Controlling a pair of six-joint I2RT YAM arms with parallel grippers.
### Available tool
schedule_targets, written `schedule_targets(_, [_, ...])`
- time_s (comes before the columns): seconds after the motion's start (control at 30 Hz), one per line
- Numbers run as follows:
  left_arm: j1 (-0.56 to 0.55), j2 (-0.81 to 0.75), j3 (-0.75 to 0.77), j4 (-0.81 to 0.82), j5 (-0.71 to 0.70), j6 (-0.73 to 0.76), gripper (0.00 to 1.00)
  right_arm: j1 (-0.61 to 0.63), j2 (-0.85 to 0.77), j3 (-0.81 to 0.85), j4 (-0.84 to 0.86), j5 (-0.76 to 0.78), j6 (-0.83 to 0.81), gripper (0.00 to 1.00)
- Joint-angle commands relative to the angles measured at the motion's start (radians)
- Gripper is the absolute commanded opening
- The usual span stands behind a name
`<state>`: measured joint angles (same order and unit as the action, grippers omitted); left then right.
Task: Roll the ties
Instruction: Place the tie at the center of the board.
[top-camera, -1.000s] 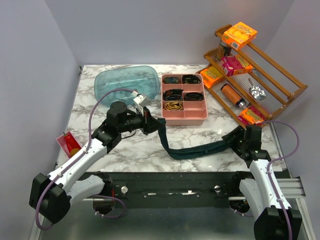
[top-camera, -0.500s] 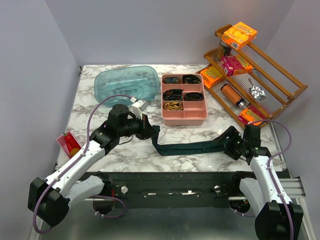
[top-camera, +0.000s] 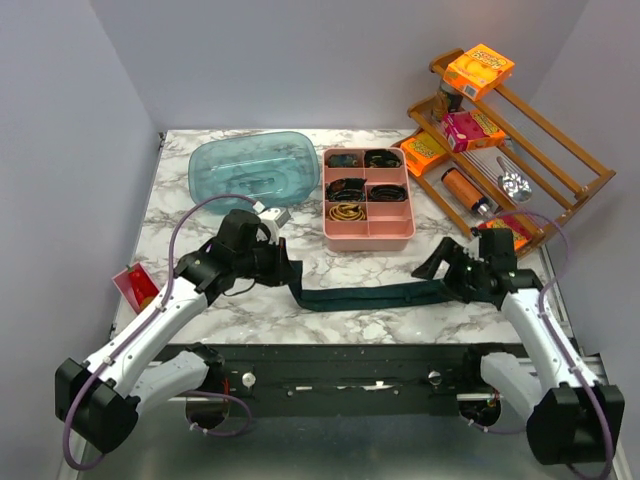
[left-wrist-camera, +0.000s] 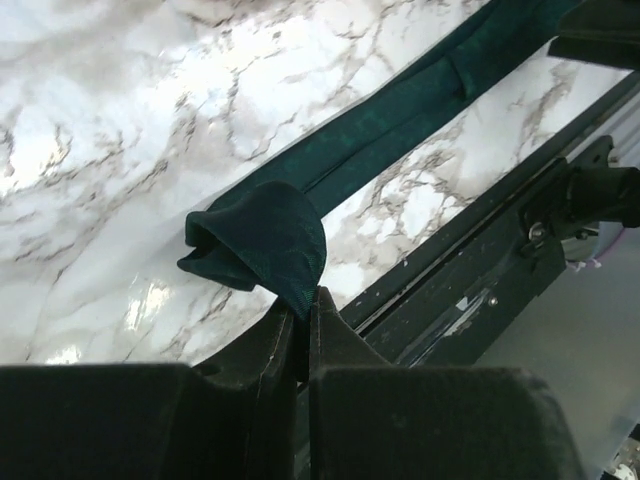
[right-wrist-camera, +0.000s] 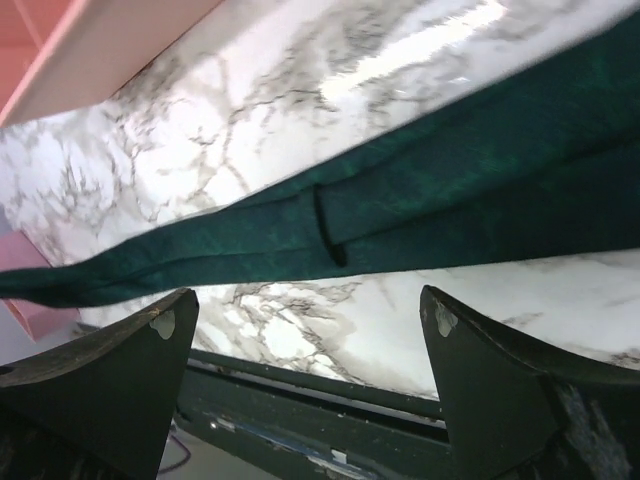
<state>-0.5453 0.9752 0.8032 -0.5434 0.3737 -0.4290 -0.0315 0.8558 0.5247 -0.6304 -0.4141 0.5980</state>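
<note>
A long dark teal-green tie (top-camera: 370, 295) lies flat across the near part of the marble table (top-camera: 200, 215). My left gripper (top-camera: 287, 276) is shut on its left end. In the left wrist view the pinched end forms a loose fold (left-wrist-camera: 262, 238) just ahead of the closed gripper (left-wrist-camera: 305, 300), and the strip runs away to the upper right. My right gripper (top-camera: 440, 272) hovers open over the tie's right end. In the right wrist view the tie (right-wrist-camera: 400, 210) crosses beyond the open gripper (right-wrist-camera: 305, 325), with nothing between the fingers (right-wrist-camera: 120, 370).
A pink compartment tray (top-camera: 368, 232) behind the tie holds several coiled ties, one of them gold-patterned (top-camera: 347, 212). A clear teal tub (top-camera: 255, 170) sits at the back left. A wooden rack (top-camera: 560, 170) of boxes stands at the right and a red packet (top-camera: 138, 287) at the left edge. A black rail (top-camera: 360, 355) borders the near edge.
My right gripper has opened and let go of the tie, then shifted left and away. My left gripper drew its end down and leftward. The sagging tie now lies flat.
</note>
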Motion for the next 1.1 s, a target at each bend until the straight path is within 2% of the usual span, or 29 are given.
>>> schedule_targets(0.0, [0.001,0.006,0.062,-0.179,-0.079,0.0,0.0,0.181,0.136,0.156,0.043,0.085,-0.043,1.0])
schedule_targets(0.2, [0.001,0.003,0.109,-0.331,-0.186,-0.059,0.0,0.45,0.4,0.337,0.095,0.158,-0.085,1.0])
schedule_targets(0.3, [0.001,-0.013,0.134,-0.417,-0.243,-0.105,0.08,0.554,0.557,0.444,0.077,0.189,-0.13,1.0])
schedule_targets(0.33, [0.002,-0.009,0.14,-0.443,-0.261,-0.12,0.17,0.576,0.618,0.469,0.064,0.199,-0.139,1.0])
schedule_targets(0.4, [0.002,0.006,0.149,-0.532,-0.321,-0.148,0.23,0.636,0.675,0.527,0.057,0.207,-0.165,1.0])
schedule_targets(0.43, [0.004,0.02,0.148,-0.558,-0.341,-0.161,0.43,0.654,0.693,0.543,0.052,0.216,-0.171,1.0])
schedule_targets(0.5, [0.004,0.033,0.148,-0.622,-0.381,-0.197,0.55,0.703,0.742,0.583,0.049,0.222,-0.194,1.0])
schedule_targets(0.53, [0.004,0.039,0.154,-0.642,-0.447,-0.209,0.63,0.719,0.758,0.598,0.047,0.236,-0.202,1.0])
schedule_targets(0.6, [0.005,0.04,0.171,-0.694,-0.507,-0.232,0.68,0.749,0.795,0.635,0.034,0.244,-0.225,1.0])
schedule_targets(0.67, [0.007,0.039,0.224,-0.727,-0.591,-0.258,0.81,0.772,0.813,0.647,0.032,0.262,-0.248,1.0])
schedule_targets(0.73, [0.007,0.033,0.278,-0.724,-0.625,-0.264,0.9,0.783,0.836,0.666,0.031,0.277,-0.256,1.0])
schedule_targets(0.9, [0.007,0.057,0.292,-0.592,-0.587,-0.241,0.9,0.826,0.868,0.695,0.046,0.302,-0.27,0.99])
schedule_targets(0.97, [0.007,0.082,0.252,-0.5,-0.561,-0.237,0.89,0.847,0.887,0.713,0.052,0.307,-0.279,0.99])
schedule_targets(1.07, [0.007,0.115,0.16,-0.35,-0.474,-0.241,0.86,0.875,0.92,0.747,0.066,0.304,-0.297,0.92])
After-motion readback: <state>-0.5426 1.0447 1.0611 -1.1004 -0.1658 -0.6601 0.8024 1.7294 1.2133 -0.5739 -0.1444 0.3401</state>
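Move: The left hand pinches the raised end of the tie; the bare board where that end goes is about 13 cm to its left, roughly level fore and aft, and 13 cm below. The middle of the tie lies some 17 cm to its right, about level, 13 cm down; from the empty right hand it is about 12 cm left, 1 cm back and 5 cm below. The pink organizer stands roughly 20 cm beyond the tie's middle. Left carries the tie end about 10 cm left, letting go; open right sweeps some 22 cm left above the tie. ##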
